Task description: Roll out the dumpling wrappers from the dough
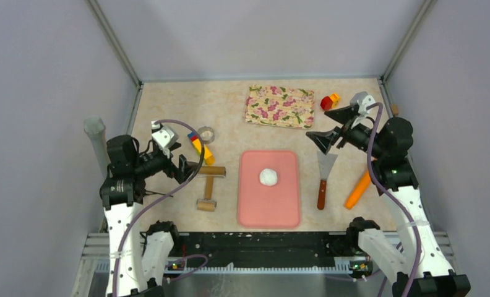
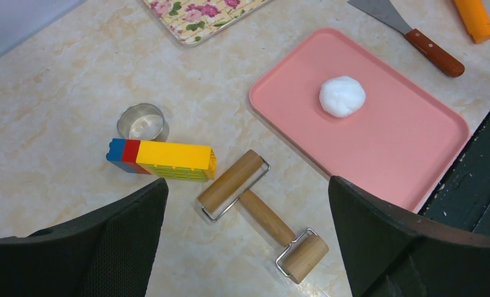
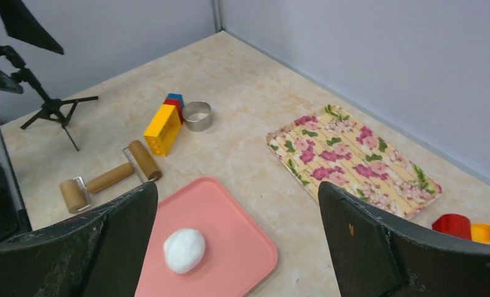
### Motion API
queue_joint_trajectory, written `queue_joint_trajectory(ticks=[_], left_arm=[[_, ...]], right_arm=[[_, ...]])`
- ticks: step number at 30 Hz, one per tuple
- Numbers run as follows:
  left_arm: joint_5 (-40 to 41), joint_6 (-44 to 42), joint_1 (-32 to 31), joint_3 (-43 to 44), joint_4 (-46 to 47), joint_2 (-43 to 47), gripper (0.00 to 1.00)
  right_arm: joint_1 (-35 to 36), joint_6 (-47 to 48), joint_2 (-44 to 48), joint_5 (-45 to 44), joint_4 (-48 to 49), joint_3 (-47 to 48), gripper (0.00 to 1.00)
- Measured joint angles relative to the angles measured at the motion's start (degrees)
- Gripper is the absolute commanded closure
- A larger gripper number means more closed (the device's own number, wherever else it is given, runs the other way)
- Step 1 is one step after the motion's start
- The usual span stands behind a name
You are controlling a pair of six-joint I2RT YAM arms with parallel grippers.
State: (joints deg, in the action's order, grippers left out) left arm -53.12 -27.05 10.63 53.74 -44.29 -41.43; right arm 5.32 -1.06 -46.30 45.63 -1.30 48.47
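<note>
The dough point(image 1: 268, 177) is a white ball lying on the pink mat point(image 1: 273, 209) at the table's middle; it also shows in both wrist views point(image 2: 342, 96) point(image 3: 184, 249). No dumpling wrappers are in view. My left gripper point(image 1: 184, 166) point(image 2: 247, 185) hovers open over a wooden two-headed roller point(image 1: 208, 185) point(image 2: 261, 213) left of the mat point(image 2: 391, 145), holding nothing. My right gripper point(image 1: 329, 127) point(image 3: 237, 189) is raised to the right of the mat point(image 3: 233, 226), open and empty, facing the dough.
A silver ring cutter point(image 1: 206, 133) point(image 2: 143, 121) and a blue, red and yellow toy block point(image 1: 200, 147) point(image 2: 162, 159) lie left of the mat. A floral tray point(image 1: 279, 106) sits behind. A spatula point(image 1: 324, 176), an orange tool point(image 1: 358, 189) and a red-yellow block point(image 1: 329, 101) are at the right.
</note>
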Motion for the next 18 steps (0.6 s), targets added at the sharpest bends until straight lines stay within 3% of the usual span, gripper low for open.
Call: queue_joint_trajectory(ticks=[8,14,18], left_arm=[[3.21,1.4,0.22,-0.83,2.03,-1.84,0.01],[9.73,0.31,-1.95,1.46,0.07,-15.63,0.01],[17.07,0.04,-7.76,-1.42,0.85,-21.24,0.01]], right_arm=[[-0.02,0.0,-0.96,-4.92,1.2,-0.48,0.01],[-0.04,0.04,-1.22,-5.7,2.19,-1.03,0.01],[-0.04,0.42,-1.2,-5.92,2.16,-1.27,0.01]])
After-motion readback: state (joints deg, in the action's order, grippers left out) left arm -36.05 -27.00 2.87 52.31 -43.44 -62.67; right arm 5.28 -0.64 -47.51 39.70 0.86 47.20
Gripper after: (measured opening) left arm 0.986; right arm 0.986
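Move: My left hand, open and empty, hangs about 23 cm above the roller; its handle's middle lies some 4 cm to the right and about 1 cm back. The yellow block sits roughly 14 cm ahead, neither left nor right, and the dough ball on the pink tray is about 27 cm to the right and 2 cm ahead. From my right hand the roller is some 37 cm left, 10 cm back and 31 cm down. I swoop my left hand down towards the roller, about 11 cm in all and gathering speed; first it eases some 4 cm forward, then the drop takes over while the fingers tip roughly 20 degrees further down and stay wide open, touching nothing yet. My right hand, also open, coasts about 2 cm forward and slightly right, swinging a few degrees clockwise. ##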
